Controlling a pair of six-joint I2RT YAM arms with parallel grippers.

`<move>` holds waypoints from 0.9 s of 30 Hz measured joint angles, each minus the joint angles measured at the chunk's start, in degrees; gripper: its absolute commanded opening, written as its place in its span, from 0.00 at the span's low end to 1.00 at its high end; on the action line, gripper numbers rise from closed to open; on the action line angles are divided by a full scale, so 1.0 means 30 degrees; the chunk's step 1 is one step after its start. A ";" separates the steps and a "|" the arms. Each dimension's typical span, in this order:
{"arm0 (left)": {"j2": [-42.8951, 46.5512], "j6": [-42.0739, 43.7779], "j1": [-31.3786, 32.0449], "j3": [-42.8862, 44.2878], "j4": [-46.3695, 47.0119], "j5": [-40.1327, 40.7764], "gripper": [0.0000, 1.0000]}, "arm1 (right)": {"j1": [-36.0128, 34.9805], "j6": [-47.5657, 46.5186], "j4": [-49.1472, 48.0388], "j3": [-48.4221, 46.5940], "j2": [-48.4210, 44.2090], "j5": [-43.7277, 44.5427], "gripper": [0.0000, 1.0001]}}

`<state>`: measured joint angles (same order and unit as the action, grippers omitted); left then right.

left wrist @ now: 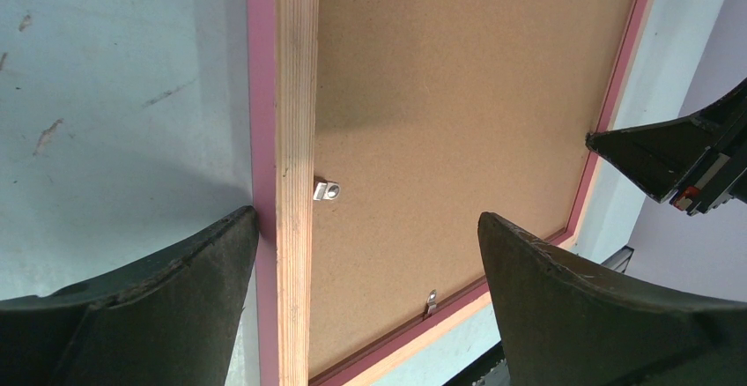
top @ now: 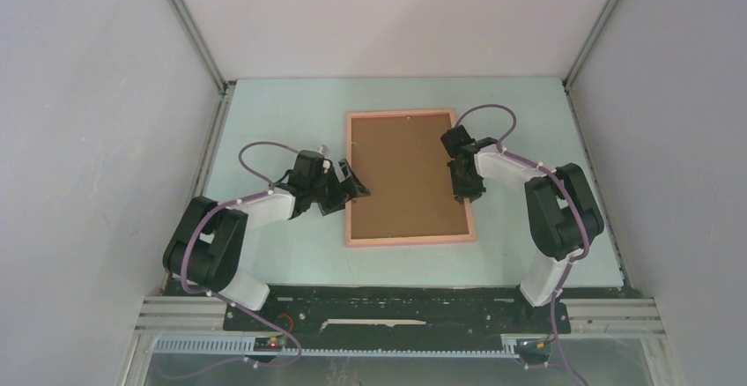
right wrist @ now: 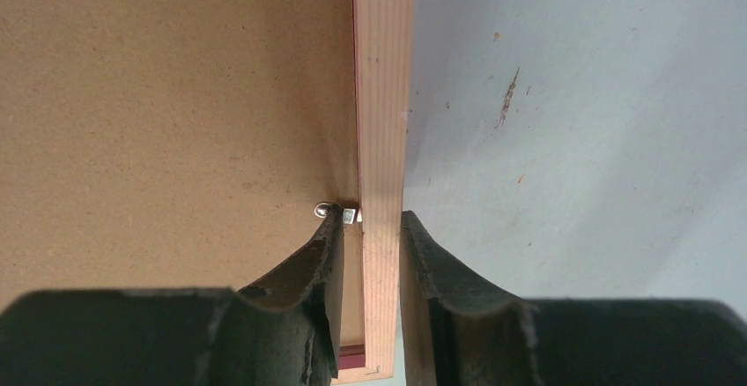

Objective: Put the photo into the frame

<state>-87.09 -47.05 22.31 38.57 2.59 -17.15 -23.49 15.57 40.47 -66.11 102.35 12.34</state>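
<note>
The frame (top: 410, 240) lies face down in the middle of the table, its salmon-pink edge and pale wood rail (left wrist: 295, 95) around a brown backing board (top: 407, 174). The photo is hidden. My left gripper (top: 351, 185) is wide open across the frame's left rail. In the left wrist view (left wrist: 367, 217) one finger sits against the rail's pink outer side and the other hangs over the board. My right gripper (top: 464, 194) straddles the right rail (right wrist: 381, 95). Its jaws (right wrist: 371, 211) stand narrowly apart, the inner fingertip at a small metal clip (right wrist: 339, 212) and the outer finger beside the rail.
Another metal clip (left wrist: 327, 190) sits on the left rail and one (left wrist: 431, 300) on the near rail. White walls with metal corner posts enclose the pale green table (top: 282, 245). The black base rail (top: 396, 302) runs along the near edge.
</note>
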 measured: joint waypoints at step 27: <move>0.1865 -0.0204 0.0029 -0.2149 0.1588 0.0313 1.00 | 0.1545 0.1421 -0.3279 0.4342 -0.8961 -0.3395 0.82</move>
<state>-81.49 -47.66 22.39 32.12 7.35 -16.21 -18.85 19.84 30.63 -53.08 75.46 2.15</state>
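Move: The clip on the frame's right rail lies at the right hand's fingertips, about 1 cm left, level fore and aft and 1 cm below. From that hand, the frame's near right corner lies some 9 cm back and 1 cm right; the near rail's clip is roughly 14 cm left and 8 cm back. From the left hand, the right-rail clip lies about 18 cm right, level fore and aft and 4 cm lower. The right hand opens, comes free of the right-rail clip and rises about 8 cm, fingertips swinging forward-left some 25 degrees. ##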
